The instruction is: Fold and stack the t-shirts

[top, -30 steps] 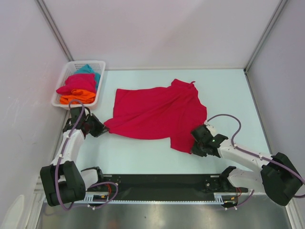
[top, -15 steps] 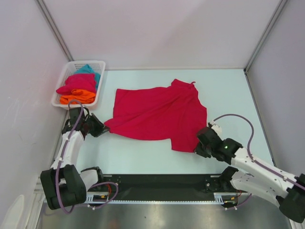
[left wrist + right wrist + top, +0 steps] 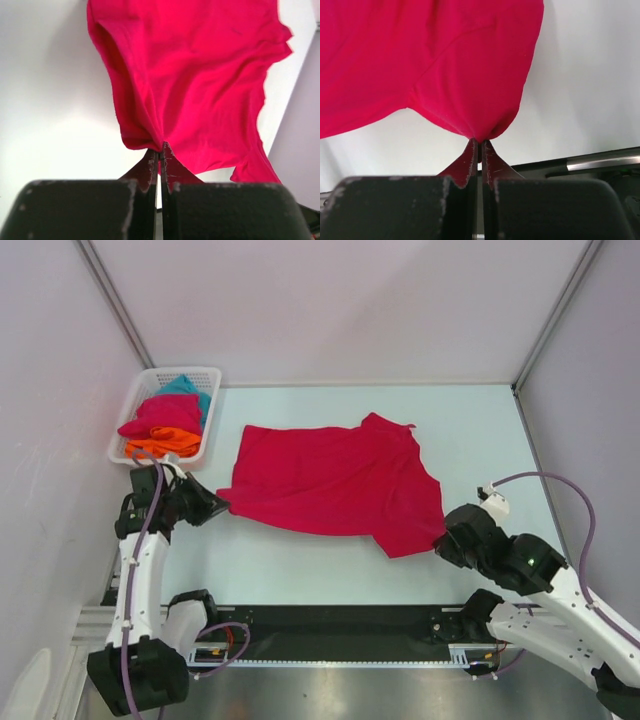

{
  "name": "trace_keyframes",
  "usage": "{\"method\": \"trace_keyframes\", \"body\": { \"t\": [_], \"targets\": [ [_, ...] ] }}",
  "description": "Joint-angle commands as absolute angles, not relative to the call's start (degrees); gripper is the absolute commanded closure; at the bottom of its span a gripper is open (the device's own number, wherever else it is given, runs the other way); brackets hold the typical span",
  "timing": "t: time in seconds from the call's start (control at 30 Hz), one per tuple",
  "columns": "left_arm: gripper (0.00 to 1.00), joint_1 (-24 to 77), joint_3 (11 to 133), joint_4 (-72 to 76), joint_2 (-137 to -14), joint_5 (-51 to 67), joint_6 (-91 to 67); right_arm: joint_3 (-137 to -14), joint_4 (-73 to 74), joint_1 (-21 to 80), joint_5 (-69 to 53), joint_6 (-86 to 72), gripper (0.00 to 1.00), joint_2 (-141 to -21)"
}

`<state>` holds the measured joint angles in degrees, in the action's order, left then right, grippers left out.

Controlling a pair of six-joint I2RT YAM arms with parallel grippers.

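Note:
A crimson-pink t-shirt [image 3: 335,485] is stretched across the middle of the table. My left gripper [image 3: 222,506] is shut on its left corner; in the left wrist view the cloth [image 3: 200,80] bunches at the tips of the left gripper [image 3: 160,146]. On the near right corner my right gripper [image 3: 440,540] is shut, and the right wrist view has the cloth [image 3: 435,65] pinched at the tips of that gripper [image 3: 479,141], lifted off the table. More t-shirts, crimson-pink [image 3: 160,415], orange [image 3: 160,447] and teal [image 3: 185,388], are piled in the basket.
The white mesh basket [image 3: 212,380] stands at the table's far left corner against the left wall. A black rail [image 3: 330,625] runs along the near edge between the arm bases. Walls close in the left, back and right sides.
My right gripper closed on the shirt's near right corner and pulled it right and up. The left arm drew back slightly, and the shirt's near side is now lifted off the table.

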<state>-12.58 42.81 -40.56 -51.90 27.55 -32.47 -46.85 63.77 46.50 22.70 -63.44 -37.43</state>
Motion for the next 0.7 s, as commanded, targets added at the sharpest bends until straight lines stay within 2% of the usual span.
{"method": "trace_keyframes", "body": {
  "t": [0.0,0.2,0.37,0.53,0.67],
  "targets": [
    [1.0,-13.2,48.9,-44.8,-49.1,31.6,-31.7,-51.1,67.9,47.2,29.9,-64.7,1.0,-36.8],
    [1.0,-13.3,53.2,-45.8,-50.1,30.6,-31.4,-54.1,64.8,47.2,33.0,-60.3,1.0,-38.6],
    [1.0,-13.2,50.2,-37.1,-61.2,30.4,-31.5,-53.3,54.9,43.5,37.1,-52.8,1.0,-47.0],
    [1.0,-13.2,53.6,-32.3,-75.6,29.4,-31.1,-52.4,40.1,31.9,26.6,-42.0,1.0,-58.5],
    [0.98,-13.3,58.1,-29.2,-86.5,32.1,-31.6,-54.9,34.8,26.4,22.7,-38.8,1.0,-68.0]
  ]
}}
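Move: Both hands hold the near edge of the red t-shirt about 15 cm above the table. The middle of its lying part is some 15 cm ahead and 22 cm right of the left hand, and some 22 cm ahead and 21 cm left of the right. The clothes basket stands about 30 cm ahead and 20 cm left of the left hand; the shirt's far right corner lies 37 cm straight ahead of the right hand. Still pinching the shirt's near edge, both hands rise briefly, then swing forward and down, right about 11 cm, left 6. ##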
